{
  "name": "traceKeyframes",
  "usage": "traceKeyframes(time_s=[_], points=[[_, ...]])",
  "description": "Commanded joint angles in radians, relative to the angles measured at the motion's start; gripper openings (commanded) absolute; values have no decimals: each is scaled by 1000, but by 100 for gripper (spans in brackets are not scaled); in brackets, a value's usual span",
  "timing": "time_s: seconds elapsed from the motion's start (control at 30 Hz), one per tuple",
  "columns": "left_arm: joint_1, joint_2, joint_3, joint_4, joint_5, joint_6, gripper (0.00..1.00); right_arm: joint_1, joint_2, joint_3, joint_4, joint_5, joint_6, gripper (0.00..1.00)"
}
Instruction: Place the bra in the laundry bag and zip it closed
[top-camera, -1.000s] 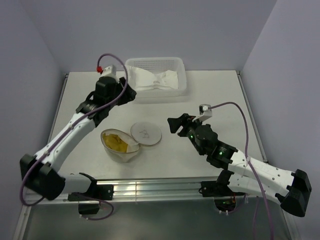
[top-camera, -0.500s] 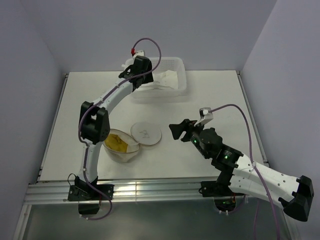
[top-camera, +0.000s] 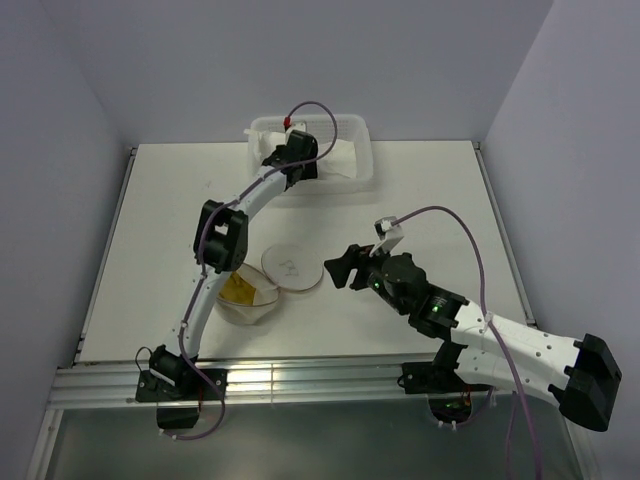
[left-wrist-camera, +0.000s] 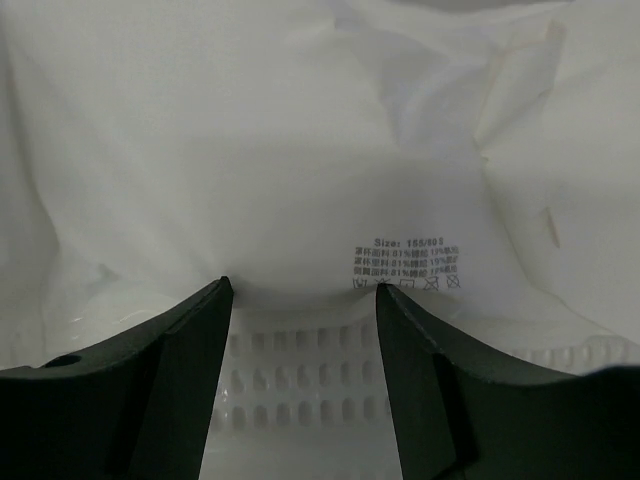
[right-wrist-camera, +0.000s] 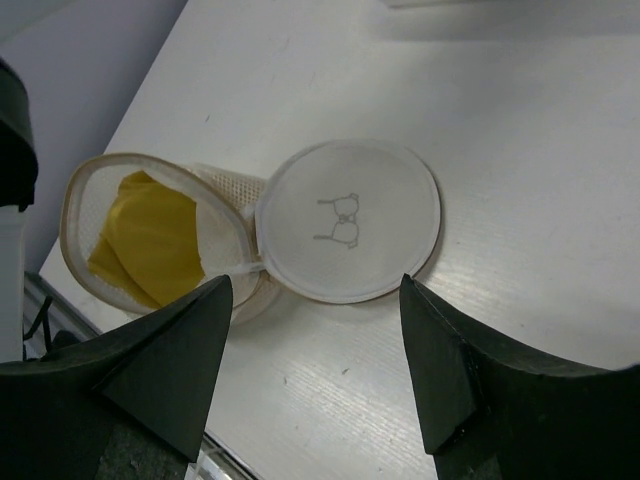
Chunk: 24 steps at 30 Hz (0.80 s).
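The mustard-yellow bra (right-wrist-camera: 150, 240) lies inside the laundry bag (right-wrist-camera: 228, 212), a round white mesh drum that stands unzipped. Its flat disc lid (right-wrist-camera: 350, 220), with a small drawn mark, is folded out flat on the table to the right. In the top view the laundry bag (top-camera: 255, 305) sits partly under the left arm, with the bra (top-camera: 238, 288) showing and the lid (top-camera: 293, 267) beside it. My right gripper (top-camera: 334, 270) hovers open just right of the lid, and the right gripper (right-wrist-camera: 316, 282) holds nothing. My left gripper (top-camera: 300, 172) is far away in the basket, open.
A white perforated plastic basket (top-camera: 362, 132) stands at the table's back edge. It holds a white cloth (left-wrist-camera: 300, 150) with a printed care label. The left gripper (left-wrist-camera: 303, 285) points at that cloth above the basket floor (left-wrist-camera: 300, 390). The white table (top-camera: 430, 190) ends at a metal rail in front.
The left arm has swung from beside the basket's left end to over its middle, and its jaws have opened a little wider. The right gripper has moved left, closer to the lid.
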Motion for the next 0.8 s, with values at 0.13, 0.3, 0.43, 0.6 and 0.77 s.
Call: traceKeyframes(time_s=[0.13, 0.3, 0.43, 0.6, 0.77], points=[[-3, 66, 60, 174, -26, 40, 34, -6, 18, -26, 89, -67, 7, 75], [-4, 34, 14, 246, -44, 31, 0, -12, 19, -37, 96, -73, -8, 75], [-3, -15, -1, 288, -41, 28, 0, -19, 39, -34, 108, -92, -11, 75], [-9, -133, -29, 314, -6, 23, 0, -19, 47, -35, 116, -90, -8, 74], [-30, -274, -46, 324, 46, 35, 0, -21, 16, -34, 107, -69, -11, 74]])
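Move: The left hand is down inside the white basket with fingers open, at the near side of the white cloth. The cloth's middle is about 4 cm ahead, level sideways and some 2 cm below. The basket's middle is roughly 4 cm ahead and 1 cm to the right, also about 2 cm lower. From the idle right hand, the cloth lies around 43 cm ahead, 7 cm left and 15 cm below. The left fingers close fully and pinch the white cloth in the basket as the hand dips about 2 cm and eases some 3 cm forward into it. Then, keeping the pinch, the left hand rises, slowly at first and then fast, about 9 cm from its lowest point, drifting slightly right while the fingers tip up some 10 to 15 degrees. ##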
